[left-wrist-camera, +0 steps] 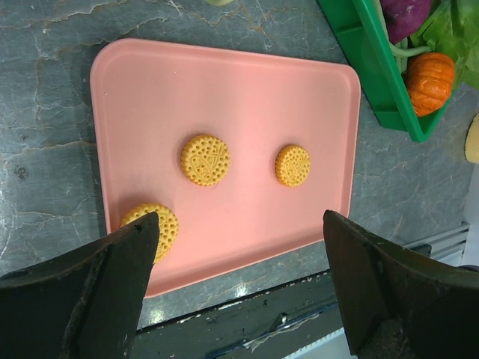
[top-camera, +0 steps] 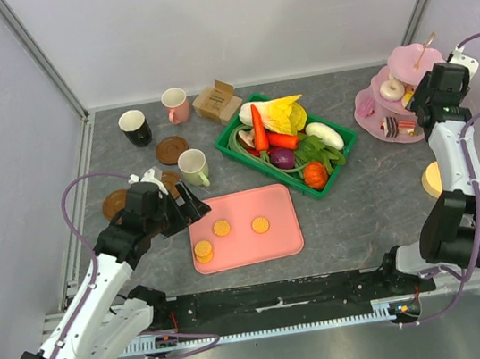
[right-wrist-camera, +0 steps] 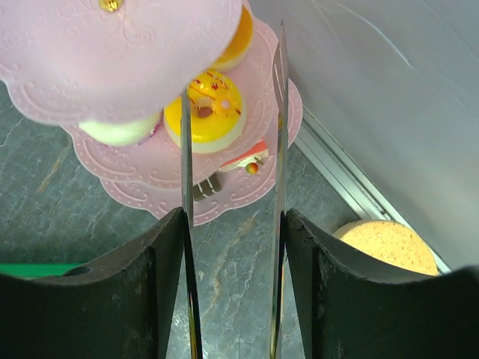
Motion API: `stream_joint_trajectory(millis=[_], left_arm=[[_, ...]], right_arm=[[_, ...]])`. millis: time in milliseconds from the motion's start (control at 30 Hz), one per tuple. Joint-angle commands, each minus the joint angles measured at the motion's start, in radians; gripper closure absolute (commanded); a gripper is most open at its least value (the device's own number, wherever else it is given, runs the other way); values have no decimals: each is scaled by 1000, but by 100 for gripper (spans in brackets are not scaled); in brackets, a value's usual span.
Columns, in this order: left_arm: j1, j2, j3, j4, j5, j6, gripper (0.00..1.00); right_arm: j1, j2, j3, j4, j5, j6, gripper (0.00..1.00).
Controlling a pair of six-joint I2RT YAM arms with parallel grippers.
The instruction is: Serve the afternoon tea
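Four round orange biscuits (left-wrist-camera: 204, 159) (left-wrist-camera: 292, 164) (left-wrist-camera: 155, 224) lie on the pink tray (left-wrist-camera: 247, 82). My left gripper (left-wrist-camera: 241, 224) hangs open over the tray's back left corner, holding nothing. My right gripper (right-wrist-camera: 233, 217) is shut on metal tongs (right-wrist-camera: 281, 134), whose two blades reach either side of a yellow iced donut (right-wrist-camera: 206, 108) on the pink tiered stand (right-wrist-camera: 142, 164). Striped cake slices (right-wrist-camera: 247, 158) lie on the stand's bottom tier. The black mug (top-camera: 134, 128), pink mug (top-camera: 176, 105) and pale-green mug (top-camera: 193, 167) stand at the back left among brown coasters (top-camera: 172, 149).
A green basket (top-camera: 343, 141) of toy vegetables sits between the tray and the stand. A small cardboard box (top-camera: 217, 102) stands behind it. A round yellow pad (right-wrist-camera: 389, 247) lies near the right wall rail. Walls close in the back and both sides.
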Motion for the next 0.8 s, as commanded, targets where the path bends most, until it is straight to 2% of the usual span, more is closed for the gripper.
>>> stream_joint_trajectory(millis=[0,467,767], left_arm=[[-3,-17,2,14,20,38,4],[-3,-26,-6,22,34,39,4],[-6,-23,-9,28,38,39,4]], right_arm=[[-4,-81,-7,-10,15,24,39],[-3,-136,-30,-183,25,80,39],[3,-228,-22,-277,7,126,41]])
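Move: The right hand, holding open tongs, is about 18 cm farther out than the right-hand cookie on the pink tray, which lies some 47 cm to its left and 20 cm below. The pink tiered stand is about 11 cm ahead and 4 cm left, its middle slightly lower; the round yellow sponge is 12 cm back, 1 cm right, and the green basket 37 cm left, 3 cm ahead. From the left hand, that cookie is 14 cm right, 1 cm back. Still gripping the tongs, their blades apart and empty, the right hand draws back about 5.5 cm with a smaller slant of some 2 cm to the left, away from the pink tiered stand and broadly towards the tray side. It lifts about 1 cm at first, then dips and ends level with its start, the wrist rolling its left side up by about 5 degrees while the fingers keep their hold. ##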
